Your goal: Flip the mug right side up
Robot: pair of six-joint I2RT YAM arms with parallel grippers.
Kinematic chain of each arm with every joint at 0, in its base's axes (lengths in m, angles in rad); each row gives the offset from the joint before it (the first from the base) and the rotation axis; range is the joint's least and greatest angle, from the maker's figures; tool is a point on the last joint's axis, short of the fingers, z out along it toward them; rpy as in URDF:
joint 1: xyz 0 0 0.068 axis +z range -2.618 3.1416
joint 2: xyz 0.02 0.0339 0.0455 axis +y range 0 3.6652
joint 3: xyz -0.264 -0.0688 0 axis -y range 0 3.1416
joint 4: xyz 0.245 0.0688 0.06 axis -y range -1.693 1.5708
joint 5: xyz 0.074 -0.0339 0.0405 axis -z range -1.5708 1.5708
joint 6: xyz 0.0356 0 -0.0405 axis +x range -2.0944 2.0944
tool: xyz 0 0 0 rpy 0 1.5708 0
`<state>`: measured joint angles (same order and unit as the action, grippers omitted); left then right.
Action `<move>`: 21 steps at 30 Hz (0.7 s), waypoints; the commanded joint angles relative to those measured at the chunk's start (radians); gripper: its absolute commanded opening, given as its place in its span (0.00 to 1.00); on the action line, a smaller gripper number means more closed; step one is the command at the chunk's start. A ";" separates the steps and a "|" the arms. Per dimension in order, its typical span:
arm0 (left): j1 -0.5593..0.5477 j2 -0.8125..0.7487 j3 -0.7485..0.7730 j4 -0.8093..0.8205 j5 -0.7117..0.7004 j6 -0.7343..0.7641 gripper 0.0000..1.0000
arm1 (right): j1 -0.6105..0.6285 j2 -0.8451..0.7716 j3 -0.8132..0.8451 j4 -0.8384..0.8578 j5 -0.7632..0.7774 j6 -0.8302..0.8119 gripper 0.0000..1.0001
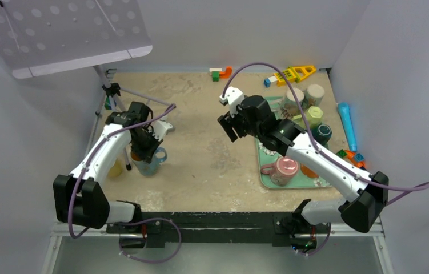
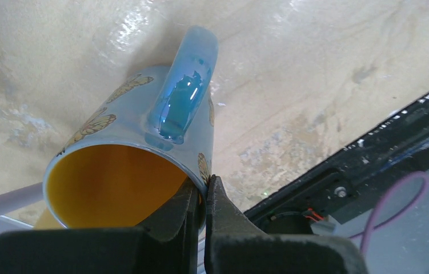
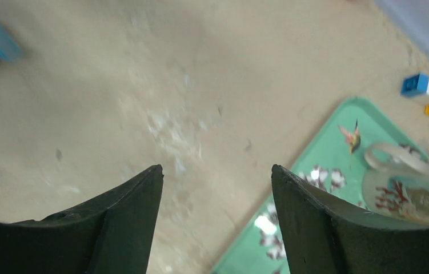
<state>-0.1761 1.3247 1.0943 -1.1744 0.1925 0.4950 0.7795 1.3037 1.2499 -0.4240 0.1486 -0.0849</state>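
A light blue mug with butterfly prints and a yellow inside stands at the left of the table. My left gripper comes down onto it from above. In the left wrist view the mug turns its mouth toward the camera, its handle on the upper side. There my left gripper is shut on the rim, one finger inside and one outside. My right gripper hovers over the middle of the table. Its fingers are open in the right wrist view, where the right gripper has nothing between them.
A green tray at the right holds a pink cup and other cups. A clear glass mug lies on that tray. Toy bricks and a blue cylinder lie at the back right. A tripod stands at the left.
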 commanded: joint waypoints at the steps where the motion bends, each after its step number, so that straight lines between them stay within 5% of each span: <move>1: 0.003 -0.003 -0.003 0.148 -0.082 0.045 0.00 | 0.004 0.000 -0.079 -0.235 0.023 -0.190 0.72; 7: 0.002 0.026 -0.045 0.180 -0.063 0.075 0.00 | 0.007 -0.016 -0.202 -0.331 -0.036 -0.379 0.73; 11: 0.002 0.000 -0.068 0.169 -0.002 0.098 0.22 | 0.007 -0.036 -0.262 -0.340 -0.025 -0.451 0.74; 21: 0.003 -0.090 0.025 0.032 0.111 0.092 0.45 | 0.009 0.024 -0.330 -0.352 0.015 -0.485 0.75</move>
<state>-0.1761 1.2922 1.0416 -1.0798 0.2138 0.5705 0.7849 1.3056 0.9401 -0.7670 0.1215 -0.5274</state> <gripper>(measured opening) 0.423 0.746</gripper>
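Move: The left hand pinches the light blue mug's near right rim; the mug's middle lies about 3 cm ahead, 3 cm left and 5 cm below. The yellow mug stands roughly 17 cm left and 4 cm ahead of that hand, 7 cm down. From the empty right hand, the pink mug is some 22 cm right, 8 cm back and 21 cm below; the orange mug stands about 11 cm farther right of the pink one and 3 cm farther out. Forward and down by about 2 cm each, the left hand eases the blue mug to the table, then opens its fingers to a bit under half and lets go of the rim, starting to lift. Meanwhile the right hand swoops down some 16 cm, with right and back travel, towards the pink mug, its forward-slanting fingers turning mostly downwards and staying wide open, without touching the mug. ##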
